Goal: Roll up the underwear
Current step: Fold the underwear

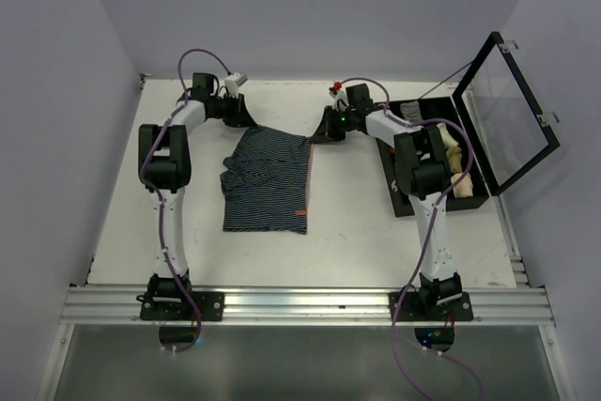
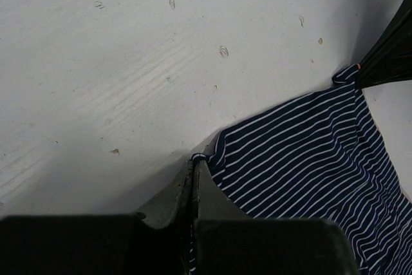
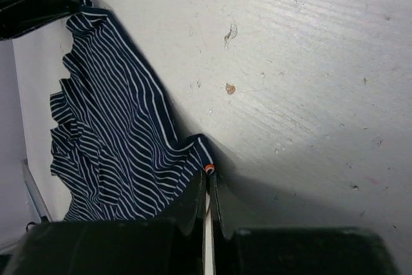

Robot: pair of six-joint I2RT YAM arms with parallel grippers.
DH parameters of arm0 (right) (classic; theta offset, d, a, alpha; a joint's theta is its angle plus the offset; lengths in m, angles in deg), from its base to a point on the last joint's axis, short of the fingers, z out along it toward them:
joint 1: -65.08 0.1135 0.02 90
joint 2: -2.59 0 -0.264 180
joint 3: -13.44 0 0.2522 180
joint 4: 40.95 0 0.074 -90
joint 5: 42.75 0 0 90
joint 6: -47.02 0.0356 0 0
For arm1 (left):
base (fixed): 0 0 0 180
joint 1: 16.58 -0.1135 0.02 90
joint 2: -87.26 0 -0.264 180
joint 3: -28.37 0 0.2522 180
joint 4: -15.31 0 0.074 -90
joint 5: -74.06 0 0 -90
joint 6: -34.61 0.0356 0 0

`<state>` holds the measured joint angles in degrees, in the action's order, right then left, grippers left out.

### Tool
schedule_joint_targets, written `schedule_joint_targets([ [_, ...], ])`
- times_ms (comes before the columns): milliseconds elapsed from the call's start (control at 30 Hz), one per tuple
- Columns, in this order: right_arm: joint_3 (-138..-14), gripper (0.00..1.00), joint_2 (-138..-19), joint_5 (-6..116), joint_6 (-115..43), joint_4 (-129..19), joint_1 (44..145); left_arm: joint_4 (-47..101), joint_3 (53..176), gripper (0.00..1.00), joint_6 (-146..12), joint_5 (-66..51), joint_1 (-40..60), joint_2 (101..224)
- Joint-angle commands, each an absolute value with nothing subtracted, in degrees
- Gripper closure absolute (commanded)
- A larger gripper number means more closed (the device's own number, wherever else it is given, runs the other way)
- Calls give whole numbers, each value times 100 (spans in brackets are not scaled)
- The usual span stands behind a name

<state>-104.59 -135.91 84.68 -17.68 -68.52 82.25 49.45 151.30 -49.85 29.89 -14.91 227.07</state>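
Observation:
The underwear (image 1: pixel 268 178) is dark blue with thin white stripes and lies flat on the white table, an orange tag at its near right corner. My left gripper (image 1: pixel 246 123) is shut on its far left corner; the left wrist view shows that gripper (image 2: pixel 195 161) with the fabric's edge (image 2: pixel 309 152) pinched between its tips. My right gripper (image 1: pixel 317 134) is shut on the far right corner. In the right wrist view, that gripper (image 3: pixel 210 173) has the striped cloth (image 3: pixel 109 140) and an orange-stitched hem clamped between its tips.
An open black case (image 1: pixel 474 190) with a clear lid (image 1: pixel 507 115) stands at the right, holding pale rolled items (image 1: pixel 458 161). The table (image 1: pixel 357 232) ends in a metal rail (image 1: pixel 300 302) at the near edge. Walls close in at the left and back.

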Motion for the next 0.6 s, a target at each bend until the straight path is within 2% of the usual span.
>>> schedule_joint_targets([
  [0,-10859,100,-13769,8442,-2196,-6922,8161,4691,15331,100,-5135,3302,-1631,22754],
  [367,-11598,100,-13462,9110,-2671,-6570,8073,4261,15815,100,-5048,3495,-1956,22438],
  [467,-11502,100,-13260,9408,-2856,-6561,8081,4409,15692,100,-4723,3758,-2000,22183],
  [567,-11133,100,-12883,9716,-3346,-6587,8125,4577,15052,100,-4196,4127,-2009,21587],
])
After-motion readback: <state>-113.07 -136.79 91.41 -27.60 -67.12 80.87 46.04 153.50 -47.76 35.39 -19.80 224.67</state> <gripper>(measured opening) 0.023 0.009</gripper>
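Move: Both hands already pinch the striped underwear's far corners, some 14 cm apart and just above the table. Its middle lies about 15 cm back and 3 cm right of the left hand, and roughly 12 cm back and 10 cm left of the right hand. From the right hand, the orange label is some 20 cm back and 3 cm left, the black box about 28 cm right and 5 cm back. Both hands raise the pinched corners about 5 cm, swinging forward then easing back; the left also draws 4 cm left. ##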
